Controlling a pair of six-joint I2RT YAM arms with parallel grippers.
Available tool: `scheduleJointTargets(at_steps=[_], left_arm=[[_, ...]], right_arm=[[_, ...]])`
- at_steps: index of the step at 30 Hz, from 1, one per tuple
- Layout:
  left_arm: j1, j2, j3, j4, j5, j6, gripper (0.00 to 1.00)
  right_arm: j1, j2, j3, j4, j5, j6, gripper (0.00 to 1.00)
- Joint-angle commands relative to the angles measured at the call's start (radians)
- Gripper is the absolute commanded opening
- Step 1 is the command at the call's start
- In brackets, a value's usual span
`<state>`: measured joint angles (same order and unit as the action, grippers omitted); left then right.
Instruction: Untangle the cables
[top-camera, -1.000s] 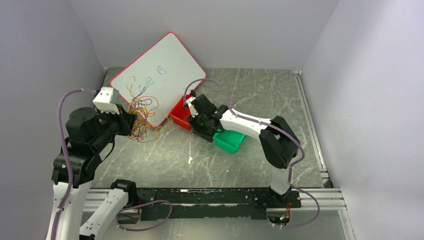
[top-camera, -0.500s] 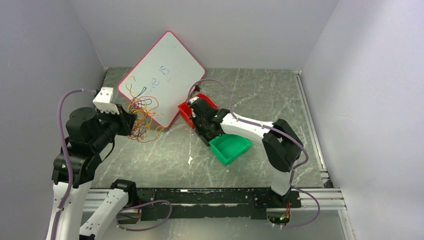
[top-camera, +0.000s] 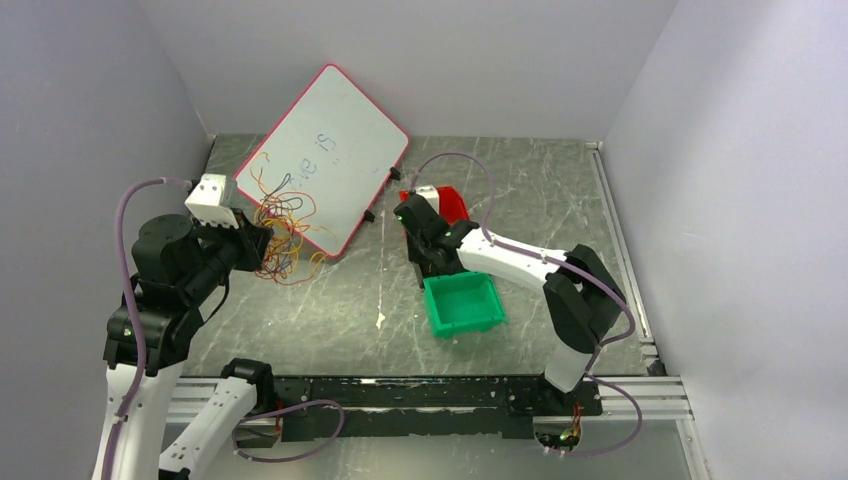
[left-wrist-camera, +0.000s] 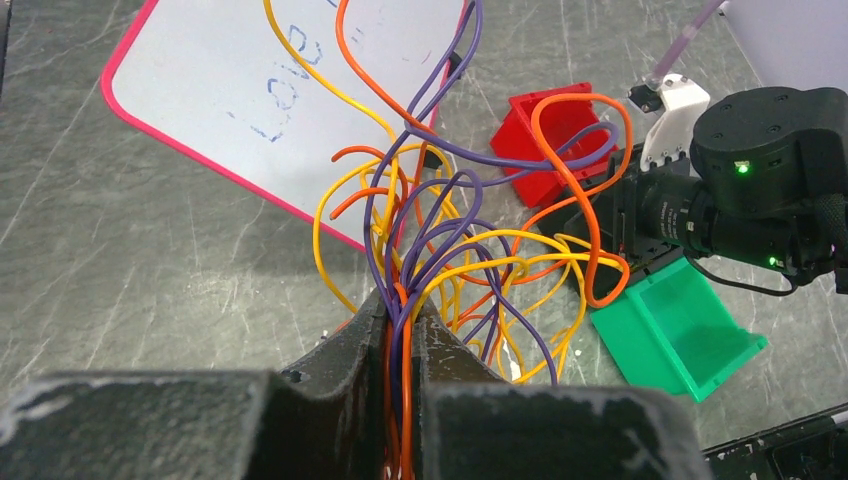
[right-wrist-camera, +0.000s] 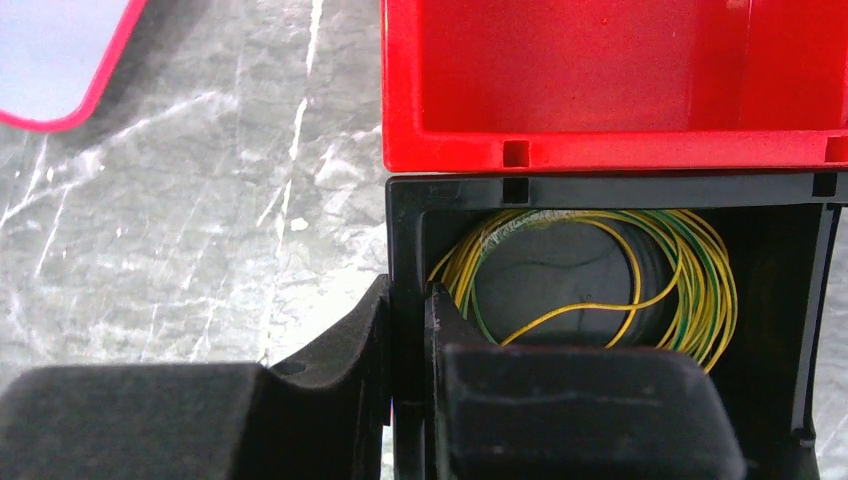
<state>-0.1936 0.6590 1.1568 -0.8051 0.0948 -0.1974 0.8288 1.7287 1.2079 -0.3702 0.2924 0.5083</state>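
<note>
The cables (left-wrist-camera: 450, 230) are a tangled bunch of orange, yellow and purple loops, and my left gripper (left-wrist-camera: 400, 305) is shut on their stems. From above, the cables (top-camera: 285, 232) fan out from the left gripper (top-camera: 262, 240) over the whiteboard's lower edge. My right gripper (right-wrist-camera: 408, 300) is shut on the left wall of a black bin (right-wrist-camera: 600, 190). A coil of yellow-green wire (right-wrist-camera: 700, 290) lies inside that bin. In the top view the right gripper (top-camera: 420, 225) sits mid-table and hides the black bin.
A red-rimmed whiteboard (top-camera: 320, 150) leans at the back left. A red bin (top-camera: 452, 200) touches the black bin's far side, as the right wrist view shows. A green bin (top-camera: 462, 303) lies just in front of the right wrist.
The right gripper has shut on the black bin's wall and swung right, taking the red bin away from the whiteboard. The green bin slid nearer. The left arm holds still.
</note>
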Motion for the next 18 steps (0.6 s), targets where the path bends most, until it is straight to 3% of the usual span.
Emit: scheduleJointTargets(at_steps=[1,9,14,18], left_arm=[[-0.006,-0.012,0.009,0.008,-0.018,0.003,0.12],[-0.006,-0.017,0.007,0.006,-0.012,-0.006,0.12],[-0.006,-0.025,0.013,-0.011,-0.022,-0.005,0.12],[-0.006,-0.032,0.017,-0.022,-0.033,-0.002,0.12]], right_arm=[[-0.006,-0.007,0.016,-0.006,0.146,0.095,0.0],[-0.06,0.114,0.163,-0.142,0.303,0.394,0.0],[-0.092,0.17,0.207,-0.131,0.266,0.571,0.0],[-0.132,0.198,0.202,-0.082,0.206,0.609,0.03]])
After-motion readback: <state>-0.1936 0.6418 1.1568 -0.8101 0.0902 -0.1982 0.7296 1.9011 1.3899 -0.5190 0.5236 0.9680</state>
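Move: Between the right fingers is the left wall of the black box, which has a coil of yellow-green wire in it; its middle lies about 7 cm to the right and 3 cm lower. The joined red box is some 10 cm ahead and 5 right, the green one 10 cm back and 11 right, and the whiteboard's nearer clip 9 cm ahead and 9 left. From the left hand the black box is roughly 10 cm ahead, 37 right and well below. Keeping its pinch on the black box's left wall, the right hand swings the joined boxes clockwise by some 35 degrees while carrying them forward about 6 cm and 4 cm to the right, away from the whiteboard, and sinking slightly. The left hand practically stays put, still gripping the hanging cable bundle. ##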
